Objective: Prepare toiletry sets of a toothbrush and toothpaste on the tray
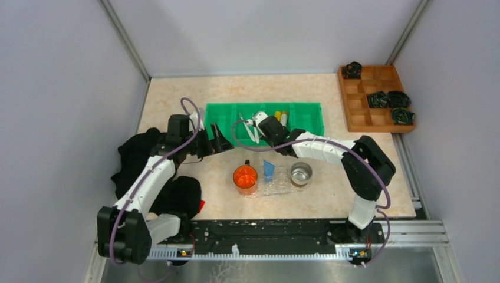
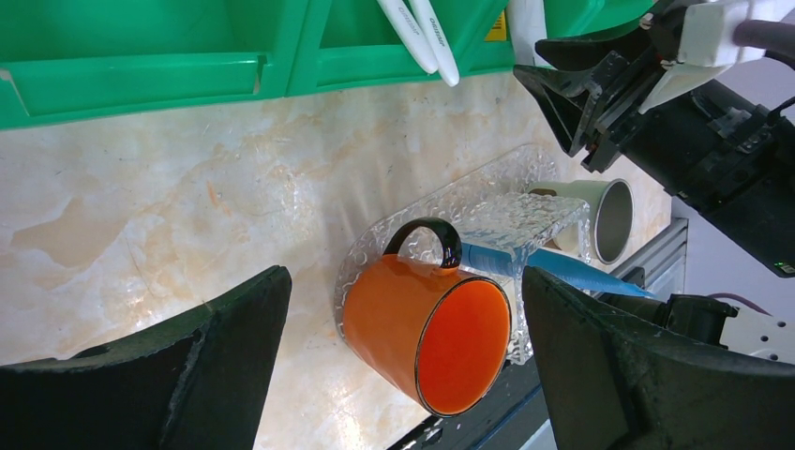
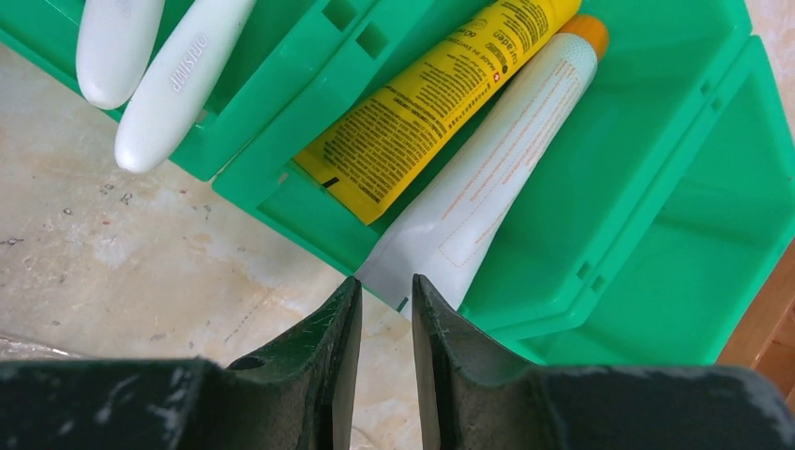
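Two white toothbrushes (image 3: 178, 75) (image 2: 422, 37) lean out over the front wall of the green bin (image 1: 264, 118). A yellow toothpaste (image 3: 422, 103) and a white toothpaste (image 3: 497, 159) lie in the bin's adjacent compartment. My right gripper (image 3: 387, 281) (image 1: 259, 125) is at the bin's front edge. Its jaws stand narrowly apart, and the white tube's flat end shows just at the tips, not clamped. A blue toothpaste (image 1: 269, 170) (image 2: 562, 267) stands on the clear tray (image 1: 277, 187) (image 2: 375, 239). My left gripper (image 2: 405, 277) (image 1: 219, 140) hangs wide open, left of and behind the tray, holding nothing.
An orange mug (image 1: 245, 177) (image 2: 422, 328) and a steel cup (image 1: 301, 173) (image 2: 609, 216) sit on the tray's two ends. A wooden compartmented box (image 1: 377, 97) with black items stands at the back right. Black cloth (image 1: 141, 165) lies under the left arm.
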Controlling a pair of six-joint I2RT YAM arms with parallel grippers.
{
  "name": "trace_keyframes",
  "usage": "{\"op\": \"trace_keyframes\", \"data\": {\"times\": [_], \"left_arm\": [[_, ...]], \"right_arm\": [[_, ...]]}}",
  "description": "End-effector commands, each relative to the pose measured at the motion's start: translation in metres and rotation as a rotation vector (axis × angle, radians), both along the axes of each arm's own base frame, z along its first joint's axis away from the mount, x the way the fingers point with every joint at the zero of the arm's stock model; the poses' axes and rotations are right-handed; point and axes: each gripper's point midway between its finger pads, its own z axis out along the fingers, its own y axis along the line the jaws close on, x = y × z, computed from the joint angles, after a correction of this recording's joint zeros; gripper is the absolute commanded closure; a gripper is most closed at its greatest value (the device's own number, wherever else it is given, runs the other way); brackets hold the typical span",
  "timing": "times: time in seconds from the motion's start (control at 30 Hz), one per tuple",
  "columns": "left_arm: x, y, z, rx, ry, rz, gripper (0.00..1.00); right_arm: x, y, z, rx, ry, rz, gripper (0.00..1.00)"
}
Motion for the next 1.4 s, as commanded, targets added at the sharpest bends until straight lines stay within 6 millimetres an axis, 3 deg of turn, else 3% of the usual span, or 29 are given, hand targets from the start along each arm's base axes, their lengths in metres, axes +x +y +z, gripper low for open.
{"op": "trace_keyframes", "data": {"times": [0.0, 0.27, 0.47, 0.87, 1.17, 1.37], "left_arm": [[0.002, -0.001, 0.000, 0.007, -0.021, -0.018, 0.01], [0.004, -0.001, -0.001, 0.010, -0.020, -0.018, 0.01], [0.005, -0.001, 0.000, 0.013, -0.020, -0.020, 0.01], [0.009, 0.001, 0.002, 0.034, -0.025, -0.021, 0.01], [0.011, 0.001, 0.006, 0.043, -0.030, -0.023, 0.01], [0.011, 0.003, 0.005, 0.054, -0.020, -0.014, 0.01]], "right_arm": [[0.021, 0.006, 0.011, 0.007, -0.073, -0.032, 0.74], [0.027, -0.001, 0.002, -0.006, -0.076, -0.063, 0.73], [0.036, -0.010, 0.008, -0.017, -0.124, -0.106, 0.73], [0.053, -0.025, 0.013, -0.060, -0.232, -0.197, 0.87], [0.061, -0.031, 0.031, -0.054, -0.307, -0.242, 0.92], [0.071, -0.033, 0.055, 0.017, -0.352, -0.283, 0.97]]}}
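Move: The white toothpaste lies in the tray with its flat tail at the near rim, already between the right hand's parted fingertips; its middle is about 6 cm ahead of that hand, 2 cm to the right and 2 cm lower. From the same hand, the yellow toothpaste is some 7 cm ahead and 2 cm left, the toothbrushes about 5 cm ahead and 10 cm left, both slightly lower. For the idle left hand the white toothpaste is roughly 11 cm ahead, 20 cm right and 9 cm down. The white toothpaste's tail is pinched as the right hand drives forward about 5 cm and 3 cm to the right, pushing the green tray along. The hand first dips about 1 cm, then rises some 2.5 cm while the fingers close from partly open to nearly shut; the fingertips tilt up about 15 degrees and the hand turns slightly clockwise. ##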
